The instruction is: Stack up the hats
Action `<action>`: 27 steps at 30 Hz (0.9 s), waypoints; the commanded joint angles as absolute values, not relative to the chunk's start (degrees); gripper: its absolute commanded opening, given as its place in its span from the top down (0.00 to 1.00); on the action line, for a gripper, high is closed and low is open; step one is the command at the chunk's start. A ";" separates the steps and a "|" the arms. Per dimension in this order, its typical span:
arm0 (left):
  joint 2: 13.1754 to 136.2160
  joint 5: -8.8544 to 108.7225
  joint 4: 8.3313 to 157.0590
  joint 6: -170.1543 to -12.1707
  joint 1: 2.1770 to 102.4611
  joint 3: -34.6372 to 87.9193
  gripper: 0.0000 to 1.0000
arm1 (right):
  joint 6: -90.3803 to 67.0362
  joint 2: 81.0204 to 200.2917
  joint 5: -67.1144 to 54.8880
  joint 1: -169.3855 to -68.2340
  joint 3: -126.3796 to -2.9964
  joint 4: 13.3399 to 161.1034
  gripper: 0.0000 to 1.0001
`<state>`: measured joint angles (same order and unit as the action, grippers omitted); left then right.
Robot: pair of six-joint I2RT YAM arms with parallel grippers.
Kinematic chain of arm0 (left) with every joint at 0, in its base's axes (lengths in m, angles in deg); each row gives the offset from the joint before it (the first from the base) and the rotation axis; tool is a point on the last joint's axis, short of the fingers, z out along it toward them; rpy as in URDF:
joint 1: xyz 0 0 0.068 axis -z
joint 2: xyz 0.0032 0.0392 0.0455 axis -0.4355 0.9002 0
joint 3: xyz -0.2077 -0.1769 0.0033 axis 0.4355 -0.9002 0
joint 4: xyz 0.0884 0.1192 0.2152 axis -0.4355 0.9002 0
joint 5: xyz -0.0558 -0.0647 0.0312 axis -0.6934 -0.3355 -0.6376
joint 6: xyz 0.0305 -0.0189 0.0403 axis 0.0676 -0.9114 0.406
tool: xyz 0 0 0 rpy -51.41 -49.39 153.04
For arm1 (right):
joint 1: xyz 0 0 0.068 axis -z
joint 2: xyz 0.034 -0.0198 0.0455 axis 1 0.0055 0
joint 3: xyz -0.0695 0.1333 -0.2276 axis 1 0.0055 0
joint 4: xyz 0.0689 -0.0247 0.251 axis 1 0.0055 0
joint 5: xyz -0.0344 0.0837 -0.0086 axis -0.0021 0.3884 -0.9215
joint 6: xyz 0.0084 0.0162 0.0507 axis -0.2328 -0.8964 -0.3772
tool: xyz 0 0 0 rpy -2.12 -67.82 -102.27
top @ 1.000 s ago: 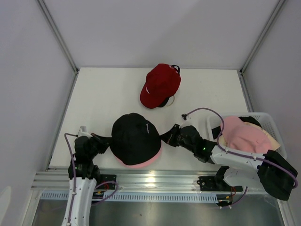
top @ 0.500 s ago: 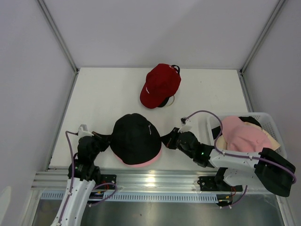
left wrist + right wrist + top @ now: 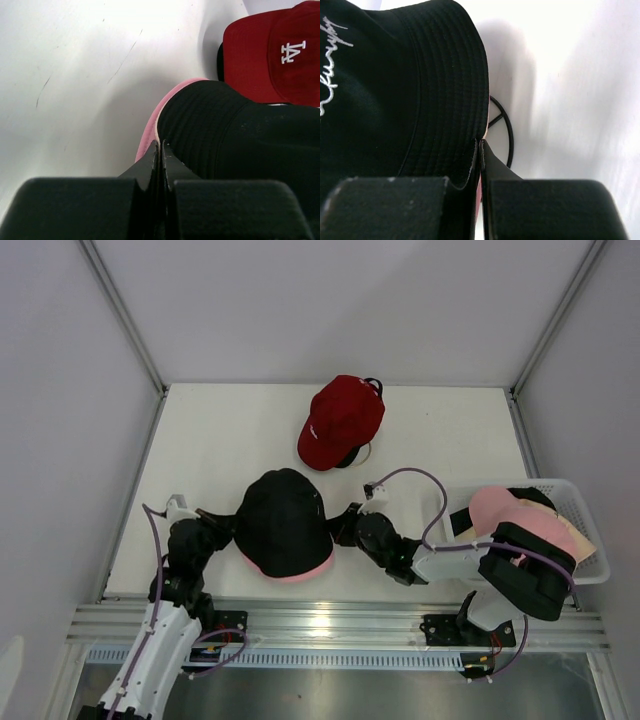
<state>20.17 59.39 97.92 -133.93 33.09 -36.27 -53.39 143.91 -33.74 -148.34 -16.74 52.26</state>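
A black bucket hat (image 3: 283, 520) lies over a pink bucket hat (image 3: 300, 575), whose brim peeks out beneath, near the table's front edge. My left gripper (image 3: 228, 527) is shut on the stack's left brim; in the left wrist view its tips (image 3: 160, 145) meet where the pink brim (image 3: 150, 127) and the black hat (image 3: 225, 135) join. My right gripper (image 3: 342, 525) is shut on the right brim of the black hat (image 3: 395, 90), its tips (image 3: 480, 142) pinching the edge. A red cap (image 3: 340, 420) rests on a black cap at the back.
A white mesh basket (image 3: 585, 502) at the right holds a pink hat (image 3: 500, 512) and other hats. The right arm's elbow overlaps the basket. A thin black loop (image 3: 510, 131) lies on the table by the right fingertips. White walls enclose the table.
Both grippers have moved slightly away from the front edge, the right one also inward. The black and pink hat stack between them now looks narrower and bunched.
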 commanded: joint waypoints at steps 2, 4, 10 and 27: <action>21.62 63.20 93.07 -131.00 33.11 -39.72 0.97 | -48.46 150.01 -41.52 -148.04 -16.12 54.12 1.00; 20.30 63.73 91.66 -129.25 33.11 -40.17 0.95 | -46.62 150.63 -41.62 -147.78 -17.26 54.10 1.00; 13.36 63.47 97.70 -125.03 33.03 -33.42 0.73 | -42.48 146.51 -38.98 -145.50 -23.41 61.73 0.98; 23.80 48.83 110.91 -112.64 33.11 -1.42 0.27 | -27.89 125.84 -16.77 -133.19 -46.17 93.57 0.22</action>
<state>21.14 59.65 112.70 -119.22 33.09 -6.09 -32.08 125.64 -25.00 -133.95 -43.01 89.63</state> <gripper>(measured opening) 0.735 0.786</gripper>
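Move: The black hat sits between the two hands, its brim pinched on either side: its middle is about 11 cm to the left hand's right and 11 cm to the right hand's left, level with both in reach and a touch higher. The pink hat lies right under it, some 3 cm lower. The red cap stands about 25 cm ahead of the right hand and 3 cm to its right. Up and off the hat with both hands, each ending some 17 cm higher: the right first eases about 2 cm forward with the brim still pinched, then opens, backing right and forward as it climbs. The left opens earlier and rises almost straight from its side of the brim. Both tip fingers upward about 15 degrees and end wide open, clear of the black hat. ##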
